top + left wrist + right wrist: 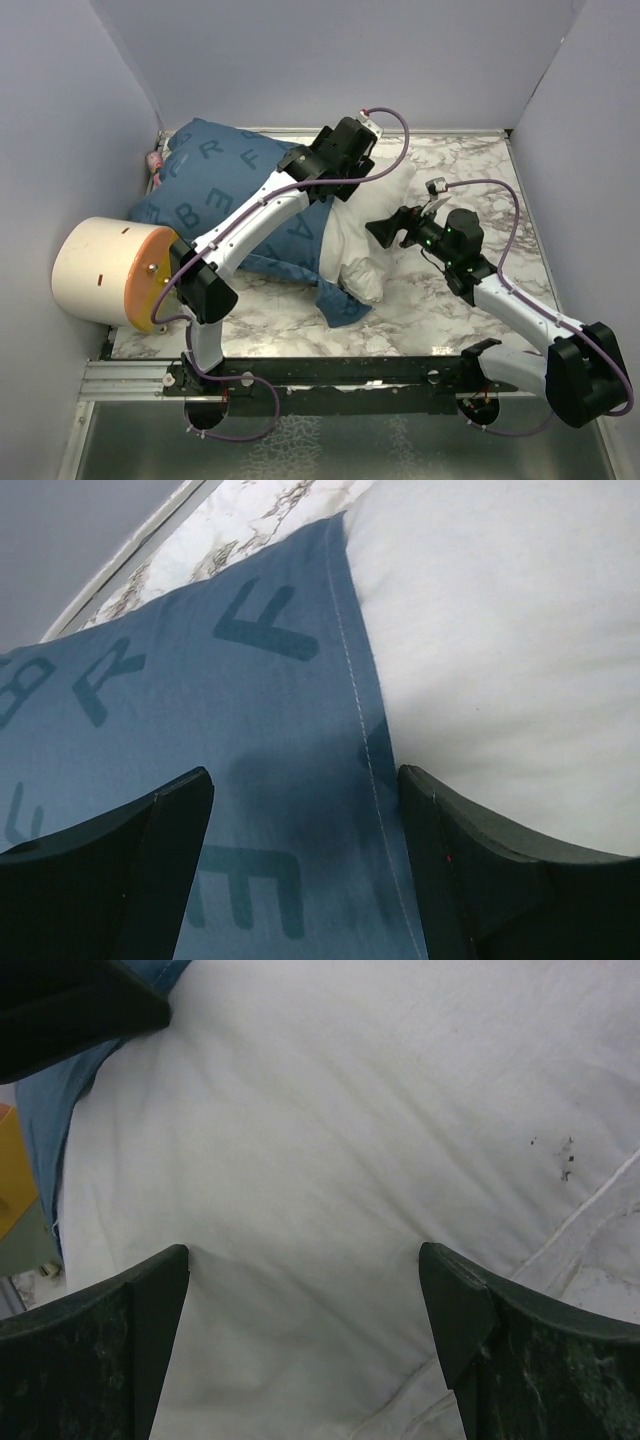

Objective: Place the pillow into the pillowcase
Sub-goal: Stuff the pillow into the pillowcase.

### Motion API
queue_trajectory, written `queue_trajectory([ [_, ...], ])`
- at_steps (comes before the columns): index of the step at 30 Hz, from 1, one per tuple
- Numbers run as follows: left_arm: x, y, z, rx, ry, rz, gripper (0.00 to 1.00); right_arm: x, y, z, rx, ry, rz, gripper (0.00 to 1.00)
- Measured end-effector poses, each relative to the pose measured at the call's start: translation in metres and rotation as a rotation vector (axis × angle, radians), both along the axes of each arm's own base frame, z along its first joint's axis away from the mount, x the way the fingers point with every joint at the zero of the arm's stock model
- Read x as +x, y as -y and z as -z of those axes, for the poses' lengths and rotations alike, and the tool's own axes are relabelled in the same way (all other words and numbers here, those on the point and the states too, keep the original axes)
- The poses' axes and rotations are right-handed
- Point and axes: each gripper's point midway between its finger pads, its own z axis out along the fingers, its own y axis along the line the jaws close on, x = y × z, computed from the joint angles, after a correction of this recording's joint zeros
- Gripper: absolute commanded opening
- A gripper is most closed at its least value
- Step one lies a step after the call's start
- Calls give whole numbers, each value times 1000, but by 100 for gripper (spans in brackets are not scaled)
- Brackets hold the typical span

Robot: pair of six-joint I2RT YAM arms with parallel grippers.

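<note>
The blue letter-printed pillowcase (215, 190) lies at the back left of the marble table, and the white pillow (365, 250) sticks out of its right-hand mouth. My left gripper (305, 780) is open, its jaws spread over the stitched hem of the pillowcase (200, 680), right beside the bulging pillow (500, 630). Nothing is pinched between its fingers. From the right, my right gripper (303, 1255) stands open with both fingertips against the soft face of the pillow (350, 1110). A strip of the pillowcase (60, 1110) shows at that view's left edge.
A cream cylinder with an orange end (110, 270) lies at the left edge, near the left arm's base. Grey walls close in the table (470, 160) at the left, back and right. A metal rail (330, 375) runs along the front edge.
</note>
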Motion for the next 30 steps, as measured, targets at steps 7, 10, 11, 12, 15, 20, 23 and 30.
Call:
queue_trajectory([
  [7,8,-9,4,78,35,-42,70,1,1,-1,2,4,3,96],
  [10,9,-8,3,134,79,-68,61,1,2,-1,1,4,3,96],
  [11,9,-8,3,155,93,-79,58,1,2,-1,1,4,3,96],
  [12,9,-7,6,185,108,-91,55,1,2,-1,1,4,3,96],
  [15,10,-4,17,278,142,-116,30,2,2,1,0,0,5,96],
  [20,7,6,38,376,143,-99,0,7,8,1,11,-13,49,97],
  [23,9,8,37,385,140,-95,0,11,19,3,27,-27,106,97],
  [30,11,18,11,326,171,-74,0,20,36,6,66,-71,223,100],
])
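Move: Just under the left fingers, about 4 cm down and barely a centimetre ahead and to the right, runs the pillowcase's hem at the mouth. The pillow's bare end is centred some 9 cm back and 5 cm right of that hand, 12 cm lower; the loose case corner hangs about 24 cm back, straight behind and some 20 cm lower. From the right hand the hem spot lies roughly 9 cm ahead, 8 cm left and 5 cm higher. Dipping about 4 cm onto the mouth of the pillowcase, the left hand rolls some 20 degrees, its left side rising, and shuts its open fingers on the hem, then lifts nearly 3 cm and drifts slightly right with the pinch kept. The right hand, wide open at the pillow's bare end, first stays put, then eases about 4 cm right and a little forward, turning clockwise. ##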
